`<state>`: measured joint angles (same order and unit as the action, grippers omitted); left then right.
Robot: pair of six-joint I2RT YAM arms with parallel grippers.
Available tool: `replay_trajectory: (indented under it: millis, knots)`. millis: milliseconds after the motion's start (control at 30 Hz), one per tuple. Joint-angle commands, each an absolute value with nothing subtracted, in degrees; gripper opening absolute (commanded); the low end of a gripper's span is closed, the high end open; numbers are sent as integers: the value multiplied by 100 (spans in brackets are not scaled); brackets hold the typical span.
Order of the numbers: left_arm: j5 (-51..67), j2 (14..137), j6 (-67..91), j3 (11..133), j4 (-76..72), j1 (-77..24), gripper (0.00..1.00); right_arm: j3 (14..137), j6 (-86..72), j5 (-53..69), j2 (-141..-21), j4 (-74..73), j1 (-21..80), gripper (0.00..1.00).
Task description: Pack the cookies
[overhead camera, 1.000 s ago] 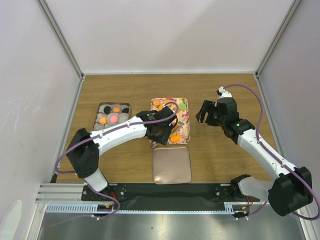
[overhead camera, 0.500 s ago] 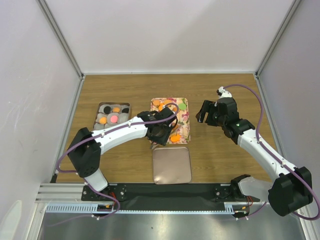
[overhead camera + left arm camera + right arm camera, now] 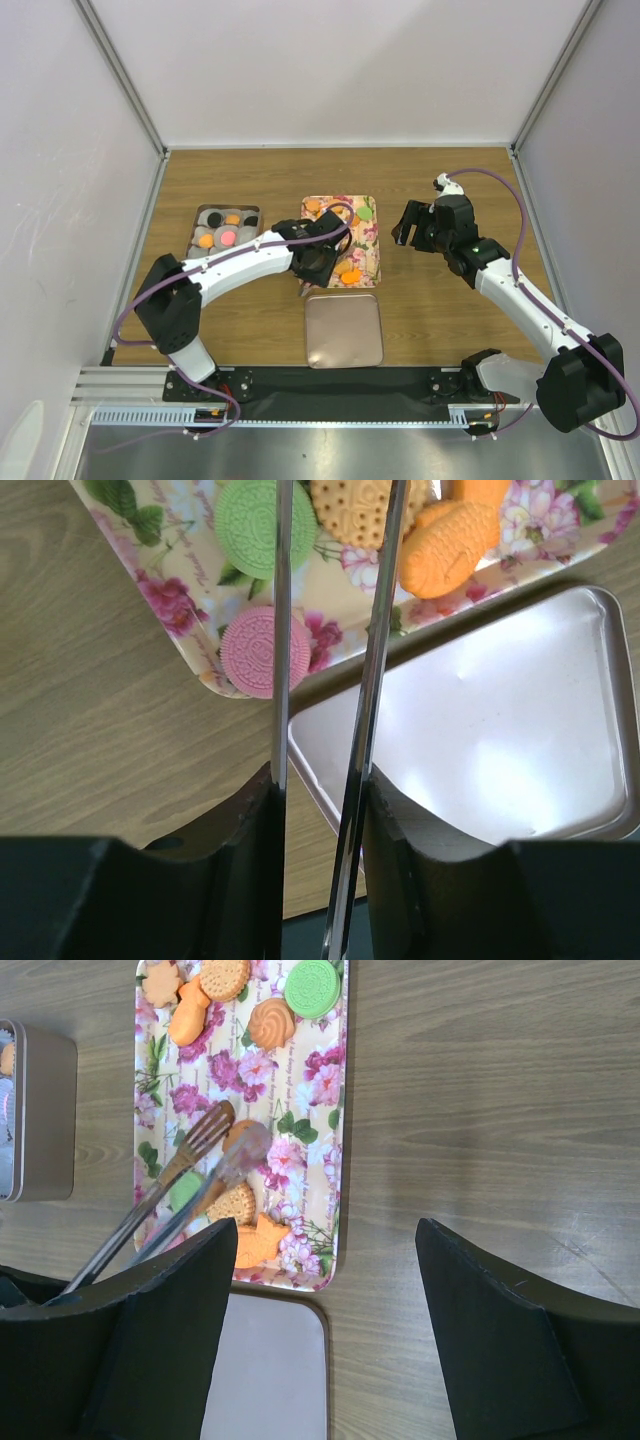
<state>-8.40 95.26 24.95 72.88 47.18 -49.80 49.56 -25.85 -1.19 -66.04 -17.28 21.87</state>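
Observation:
The cookies [image 3: 350, 272] lie on a floral tray [image 3: 372, 262] at mid-table; more sit in an open tin [image 3: 225, 230] to its left. My left gripper [image 3: 318, 262] is shut on metal tongs [image 3: 372, 660], whose two blades run up over a green cookie [image 3: 250, 525], a pink one [image 3: 255, 652] and a beige waffle round [image 3: 345, 510]. In the right wrist view the tong tips [image 3: 228, 1145] hover over the tray's middle by an orange cookie; I cannot tell if they pinch it. My right gripper [image 3: 408, 232] stands open above bare wood right of the tray.
A plain square metal lid [image 3: 343, 330] lies just in front of the tray, not quite touching its near edge. The tin [image 3: 40, 1110] shows at the left edge of the right wrist view. White walls enclose the table on three sides.
The left jaws have squeezed the tongs narrower, and the left gripper has shifted slightly left over the tray. The right arm has not moved.

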Motion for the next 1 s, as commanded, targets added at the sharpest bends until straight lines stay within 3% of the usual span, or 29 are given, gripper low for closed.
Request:
replay_trajectory:
  millis: [0,467,967]
  knots:
    - [-949,9317,2373,7567,4676,-4799,40,5133,-2540,-158,-6495,-1644,2162,78]
    - [-1063,8605,2259,7603,4878,-4219,40,5150,-2549,-167,-6530,-1644,2162,78]
    - [-871,6690,2118,6303,5282,-2066,41,5150,-2558,-62,-6565,-1635,2162,78]
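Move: The left hand holds the tongs by their handle, with an orange cookie already pinched in the tips about 8 cm ahead, 8 cm right and 7 cm below. The container's middle lies some 11 cm ahead, 21 cm left and 6 cm below. On the patterned tray, the green cookie is about 4 cm ahead, 2 cm right, and the pink cookie 2 cm ahead, 1 cm left, both 8 cm down. From the right hand the container is some 40 cm left, 2 cm back, 14 cm below. Eases forward a few centimetres while starting to rise, then the left arm swings fast to its left, some 16 cm in all and about 8 cm up, carrying the cookie in the tongs from the patterned tray towards the container. The wrist turns about 25 degrees counter-clockwise and tilts some 10 degrees tips-up; the fingers keep their squeeze on the tongs. ##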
